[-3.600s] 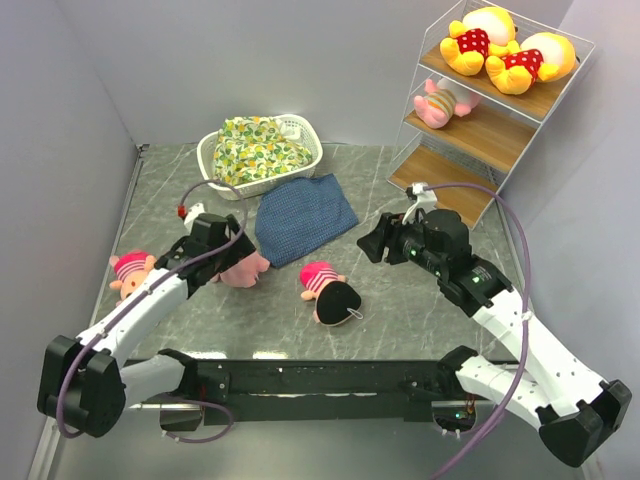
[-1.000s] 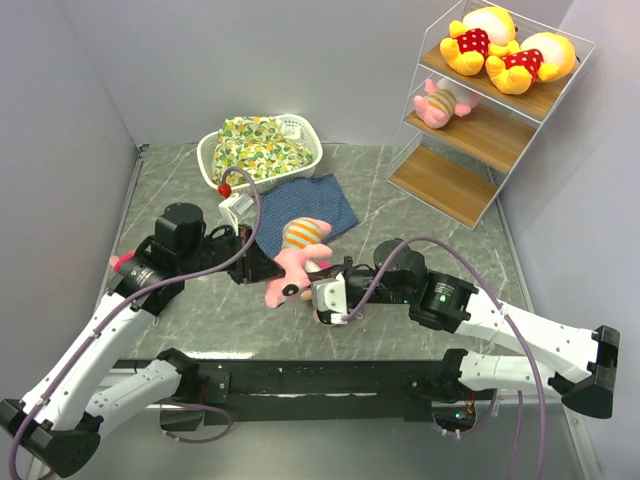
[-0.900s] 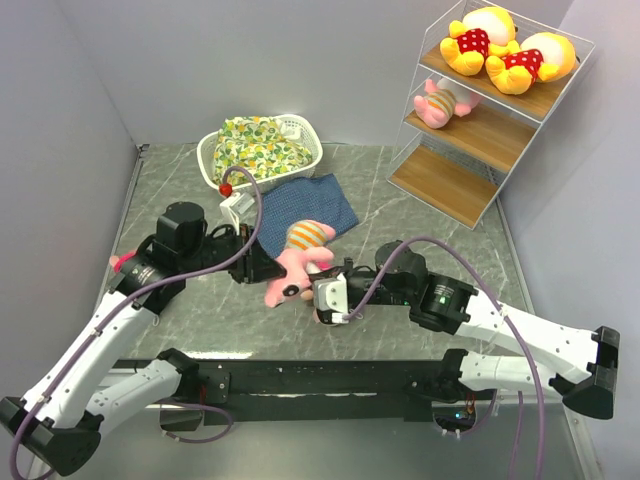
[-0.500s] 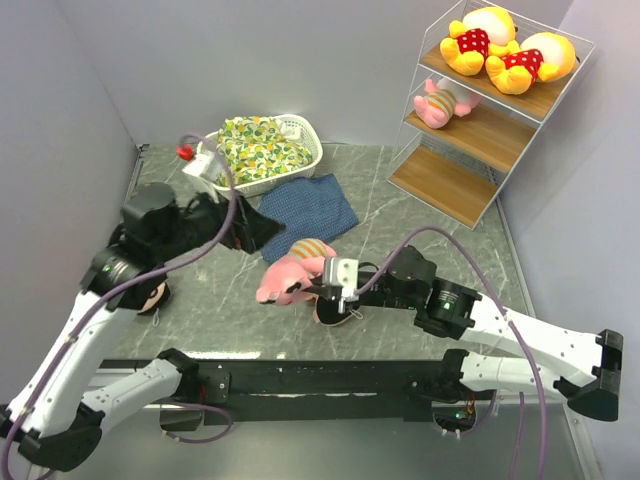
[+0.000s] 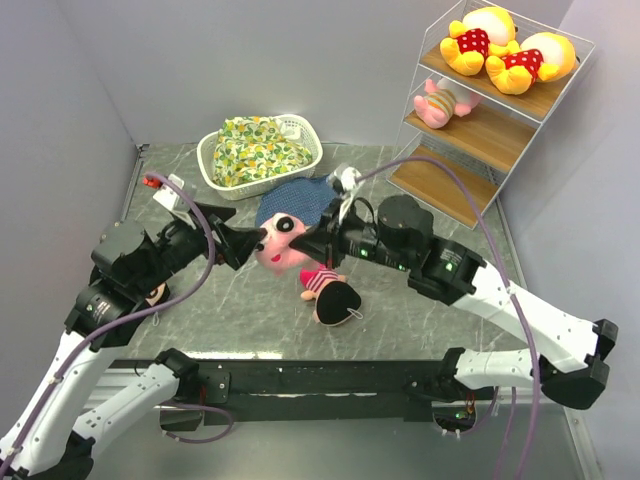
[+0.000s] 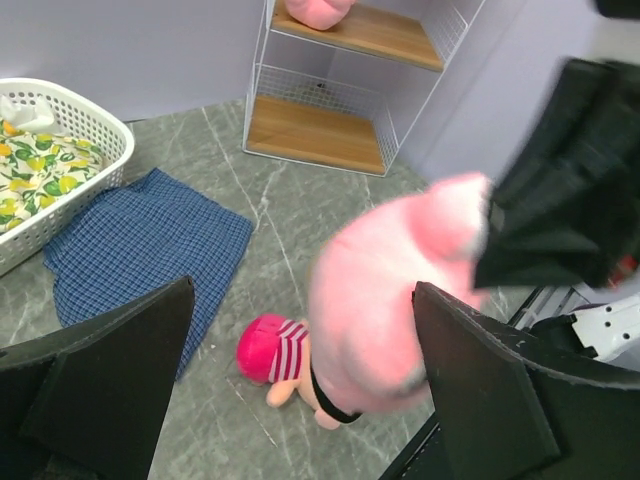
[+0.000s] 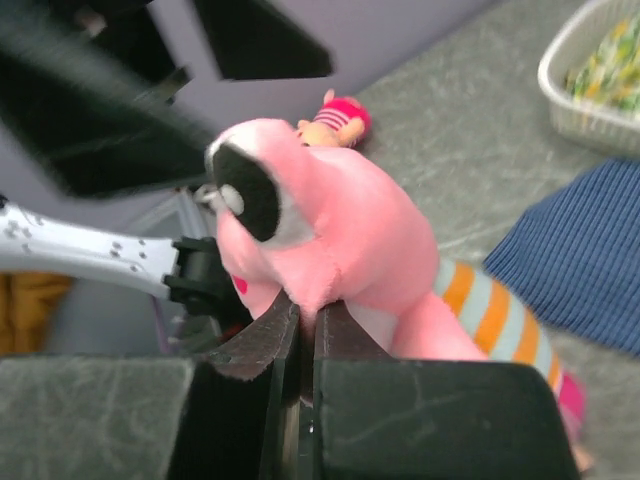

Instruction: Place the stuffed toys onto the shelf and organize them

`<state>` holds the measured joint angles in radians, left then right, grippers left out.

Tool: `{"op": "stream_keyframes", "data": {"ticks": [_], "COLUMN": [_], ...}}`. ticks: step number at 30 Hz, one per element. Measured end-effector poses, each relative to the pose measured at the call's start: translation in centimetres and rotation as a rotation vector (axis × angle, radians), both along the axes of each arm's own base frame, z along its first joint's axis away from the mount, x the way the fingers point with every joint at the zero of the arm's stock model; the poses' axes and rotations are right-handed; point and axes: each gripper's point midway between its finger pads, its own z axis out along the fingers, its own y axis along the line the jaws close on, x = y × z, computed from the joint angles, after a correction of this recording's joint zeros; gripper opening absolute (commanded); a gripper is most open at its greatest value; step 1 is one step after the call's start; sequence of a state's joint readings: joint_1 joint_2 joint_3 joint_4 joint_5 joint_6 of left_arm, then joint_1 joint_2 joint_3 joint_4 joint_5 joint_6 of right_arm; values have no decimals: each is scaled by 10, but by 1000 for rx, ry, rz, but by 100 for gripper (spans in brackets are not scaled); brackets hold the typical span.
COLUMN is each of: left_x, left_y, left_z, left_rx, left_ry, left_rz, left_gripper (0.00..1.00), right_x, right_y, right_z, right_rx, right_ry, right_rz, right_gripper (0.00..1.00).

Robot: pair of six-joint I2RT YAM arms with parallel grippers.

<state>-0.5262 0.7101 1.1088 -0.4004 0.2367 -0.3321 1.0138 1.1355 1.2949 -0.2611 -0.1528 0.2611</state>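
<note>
My right gripper (image 5: 308, 245) is shut on a pink striped piglet (image 5: 283, 241) and holds it above the floor; its jaws pinch the plush under the head in the right wrist view (image 7: 320, 220). My left gripper (image 5: 238, 235) is open and empty, just left of the piglet, which shows blurred between its fingers (image 6: 390, 300). One pink-hatted doll (image 5: 326, 290) lies on the floor below; it also shows in the left wrist view (image 6: 275, 350). A second doll (image 7: 335, 115) lies far left. The shelf (image 5: 455, 185) holds two yellow bears (image 5: 505, 50) on top and a piglet (image 5: 443, 102) in the middle.
A white basket (image 5: 305, 160) with a floral cloth bundle (image 5: 255, 150) stands at the back. A blue cloth (image 5: 325, 195) lies on the floor in front of it, partly hidden by the piglet. Grey walls close in left, back and right.
The left gripper has let go of the piglet and drawn back left, and the right gripper has taken it. In the last half second the right arm raised it up and back.
</note>
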Motion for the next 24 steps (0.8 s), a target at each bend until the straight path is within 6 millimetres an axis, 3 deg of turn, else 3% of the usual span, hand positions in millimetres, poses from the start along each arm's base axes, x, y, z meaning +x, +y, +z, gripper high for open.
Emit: {"op": "stream_keyframes", "data": {"ticks": [3,7,18,24], "left_x": [-1,-3,-2,7], "left_y": [1,-4,-20,-26], "left_z": [-5,-18,-43,-64], "left_rx": [9,34,47,55], "left_ry": [-16,-3,36,71], "left_rz": [-4,-38,-120,-119], "left_gripper": [96,96,96,98], "right_x": [20,43,39,37], "right_y": [-1,2,6,4], "right_z": [-5,5,42,46], "right_rx": [21,85,278,342], "right_ry": [132,225,266,298], "right_rz": [-59,-122,-104,-72], "right_gripper": [0,0,0,0]}}
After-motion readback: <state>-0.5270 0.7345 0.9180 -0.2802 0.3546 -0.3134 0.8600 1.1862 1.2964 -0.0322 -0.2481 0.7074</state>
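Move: The pink toy, held by the head in the right hand, lies about 8 cm right of the open left hand and 2 cm below it. From the right hand, the middle shelf is some 35 cm ahead, 31 cm right and 15 cm lower. On the table, roughly 36 cm beneath the right hand, the striped-cap doll lies 6 cm ahead and 7 cm right; the blue cloth lies 22 cm ahead and level sideways. Right hand carries the gripped pink toy forward and up 5 cm, tilting; open left sinks 6 cm beside it. ##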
